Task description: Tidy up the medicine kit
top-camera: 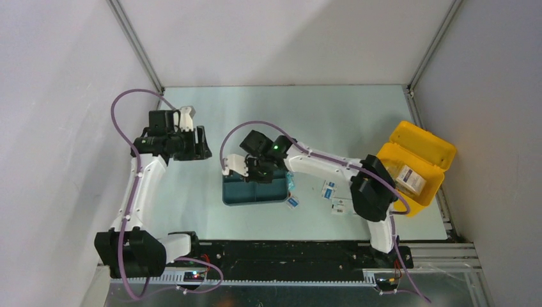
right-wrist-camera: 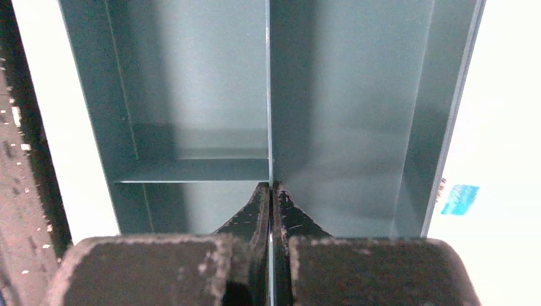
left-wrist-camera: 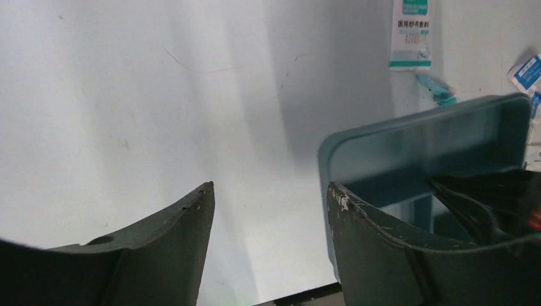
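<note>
The yellow medicine kit (top-camera: 418, 163) lies open at the right edge of the table with a white box (top-camera: 410, 179) inside. A dark-teal divided tray (top-camera: 255, 192) sits mid-table. My right gripper (top-camera: 259, 171) reaches down into it. In the right wrist view the right gripper (right-wrist-camera: 272, 188) is shut on the tray's thin centre divider (right-wrist-camera: 268, 95). My left gripper (top-camera: 203, 144) hovers to the tray's left and stands open. In the left wrist view nothing lies between the left gripper's (left-wrist-camera: 271, 186) fingers, and the tray's rim (left-wrist-camera: 421, 137) shows just beyond the right finger.
Small white-and-blue packets (top-camera: 329, 190) (top-camera: 293, 202) (top-camera: 339, 206) lie on the table between tray and kit. Another packet (left-wrist-camera: 410, 32) lies beyond the tray in the left wrist view. Grey walls close in on three sides, and a black rail (top-camera: 281, 252) runs along the near edge.
</note>
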`<action>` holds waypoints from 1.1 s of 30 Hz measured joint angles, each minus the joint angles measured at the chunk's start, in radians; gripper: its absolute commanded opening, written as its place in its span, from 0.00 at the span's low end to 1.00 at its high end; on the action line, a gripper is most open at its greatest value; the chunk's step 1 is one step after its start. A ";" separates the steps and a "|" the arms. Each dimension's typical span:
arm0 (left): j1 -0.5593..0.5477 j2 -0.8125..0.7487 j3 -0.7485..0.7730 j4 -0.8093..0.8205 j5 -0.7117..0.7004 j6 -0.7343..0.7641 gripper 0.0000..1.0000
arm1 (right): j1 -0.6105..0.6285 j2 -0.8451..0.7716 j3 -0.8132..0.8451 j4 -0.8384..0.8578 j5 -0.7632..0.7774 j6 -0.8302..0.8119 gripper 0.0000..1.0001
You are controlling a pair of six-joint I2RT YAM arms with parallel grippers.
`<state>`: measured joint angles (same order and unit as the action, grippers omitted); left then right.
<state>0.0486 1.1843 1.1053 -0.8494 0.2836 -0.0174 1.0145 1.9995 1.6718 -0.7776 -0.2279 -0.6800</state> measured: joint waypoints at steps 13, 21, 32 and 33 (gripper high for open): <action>0.000 0.003 0.057 0.003 -0.050 0.070 0.70 | -0.180 -0.399 -0.114 -0.111 0.154 0.037 0.00; 0.000 0.027 0.037 0.003 0.002 0.105 0.72 | -0.671 -0.720 -0.304 -0.163 0.166 0.018 0.00; 0.000 0.074 0.029 0.002 0.088 0.106 0.72 | -1.291 -0.888 -0.337 -0.284 -0.003 -0.205 0.00; 0.000 0.074 0.029 0.002 0.091 0.106 0.72 | -1.323 -0.891 -0.341 -0.296 -0.014 -0.235 0.00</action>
<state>0.0490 1.2583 1.1343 -0.8471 0.3748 0.0883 -0.3088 1.1084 1.3308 -1.0740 -0.2420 -0.9150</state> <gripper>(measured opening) 0.722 0.011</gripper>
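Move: The right hand already holds the teal tray, pinched by its divider just clear of the table. The open yellow box lies about 46 cm to its right, level with it fore and aft and some 4 cm lower. On the table along the way, roughly 9 cm below the hand, are a pair of blue-white pads 21 cm right and 3 back, and a white packet 27 cm right and 8 back. From the left hand, the yellow box is some 64 cm right, 5 back and 13 lower. Rising first and then sweeping fast to the right, the right hand carries the tray about 48 cm across the table to the yellow box, climbing some 16 cm in all and bowing forward before drawing part of that back. The wrist turns clockwise about 65 degrees and the fingers tip up towards forward, keeping their shut pinch on the divider. ##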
